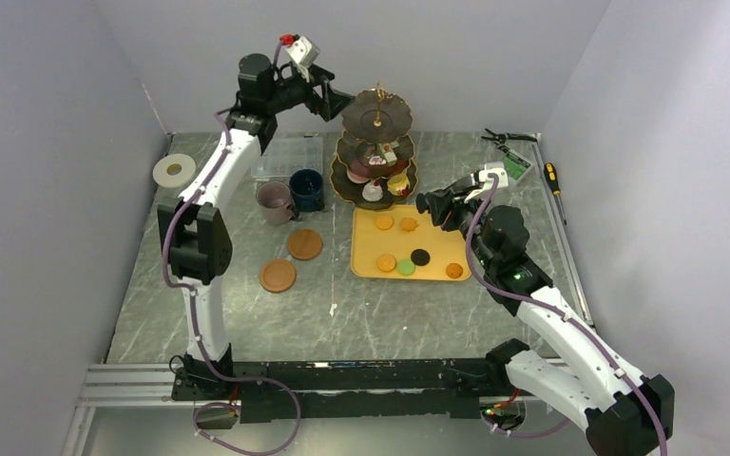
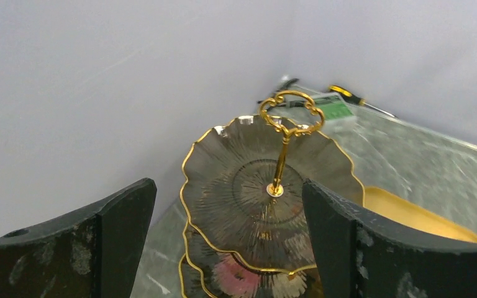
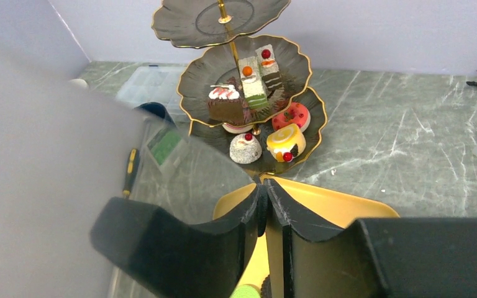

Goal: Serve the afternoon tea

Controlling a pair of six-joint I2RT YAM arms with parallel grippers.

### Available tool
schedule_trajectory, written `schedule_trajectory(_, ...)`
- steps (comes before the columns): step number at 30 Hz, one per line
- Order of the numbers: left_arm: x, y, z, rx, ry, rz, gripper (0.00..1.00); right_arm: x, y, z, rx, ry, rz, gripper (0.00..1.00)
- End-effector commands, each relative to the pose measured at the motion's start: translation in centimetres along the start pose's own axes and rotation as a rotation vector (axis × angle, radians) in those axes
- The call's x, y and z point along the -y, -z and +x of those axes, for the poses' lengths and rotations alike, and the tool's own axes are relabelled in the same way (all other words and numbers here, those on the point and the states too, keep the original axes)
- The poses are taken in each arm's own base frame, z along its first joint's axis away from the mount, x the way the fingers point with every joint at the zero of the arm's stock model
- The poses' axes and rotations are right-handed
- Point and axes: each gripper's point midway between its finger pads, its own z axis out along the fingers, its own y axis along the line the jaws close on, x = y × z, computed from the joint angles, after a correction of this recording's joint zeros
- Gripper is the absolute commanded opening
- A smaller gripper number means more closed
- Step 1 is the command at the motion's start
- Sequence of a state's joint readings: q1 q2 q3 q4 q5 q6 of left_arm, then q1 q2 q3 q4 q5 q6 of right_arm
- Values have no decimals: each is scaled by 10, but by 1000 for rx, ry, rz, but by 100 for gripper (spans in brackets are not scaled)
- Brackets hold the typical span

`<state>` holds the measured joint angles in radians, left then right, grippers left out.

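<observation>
The dark three-tier stand [image 1: 377,142] stands at the back centre, with cake slices [image 3: 251,81] on its middle tier and a pink donut [image 3: 290,115] on the bottom one. Its top tier [image 2: 267,198] is bare. My left gripper [image 1: 337,100] hovers open and empty just left of that top tier. My right gripper [image 3: 264,183] is over the far corner of the yellow tray [image 1: 361,271], part shut and empty. Orange macarons [image 1: 384,221], a green one [image 1: 406,267] and a dark one [image 1: 420,256] lie on the tray. Mauve mug [image 1: 274,201], navy mug [image 1: 306,190] and two brown coasters [image 1: 304,244] sit to the left.
A clear plastic box [image 1: 290,157] lies behind the mugs and a white tape roll [image 1: 173,170] sits at the far left. Pliers [image 1: 509,138], a screwdriver [image 1: 553,176] and a small green-labelled case [image 1: 515,167] lie at the back right. Walls close in on three sides.
</observation>
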<state>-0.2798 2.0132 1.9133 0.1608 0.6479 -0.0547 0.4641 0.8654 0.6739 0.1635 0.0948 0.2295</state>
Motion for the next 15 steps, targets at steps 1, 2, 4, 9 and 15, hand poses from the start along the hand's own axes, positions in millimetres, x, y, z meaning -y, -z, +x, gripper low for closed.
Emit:
schedule_trajectory(1, 50, 7, -1, -13, -22, 445, 93, -7, 4, -28, 72, -20, -23, 44)
schedule_trajectory(2, 49, 4, -1, -9, -32, 471, 93, -6, 5, -28, 72, -20, -22, 44)
schedule_trajectory(4, 49, -1, 0, 4, -43, 519, 93, -6, 4, -26, 70, -19, -18, 44)
schedule_trajectory(9, 54, -15, 0, 44, -52, 603, 93, -5, 3, -23, 62, -20, -17, 45)
schedule_trajectory(15, 59, -25, 12, 63, -61, 651, 91, -5, 3, -17, 49, -25, -19, 44)
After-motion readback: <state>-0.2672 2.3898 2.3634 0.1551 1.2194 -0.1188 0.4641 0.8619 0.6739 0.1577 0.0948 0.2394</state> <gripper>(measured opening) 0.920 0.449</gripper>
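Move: The golden handle of the cake stand is the left hand's target, about 8 cm to its right, level fore and aft, and some 4 cm lower. The stand's top plate spreads under that handle, roughly 6 cm further down. The blue mug stands about 7 cm left and 6 cm back, some 31 cm below the left hand. From the right hand the handle lies about 22 cm ahead, 11 cm left and a little higher. Rightward and sinking, with a slight draw back, the left hand travels about 6 cm towards the golden handle, still wide open. It rises a touch first, then comes down over the near-left part of the top plate while swinging about 30 degrees clockwise, so the fingers end up pointing almost straight right. No touch on the handle can be seen yet. ##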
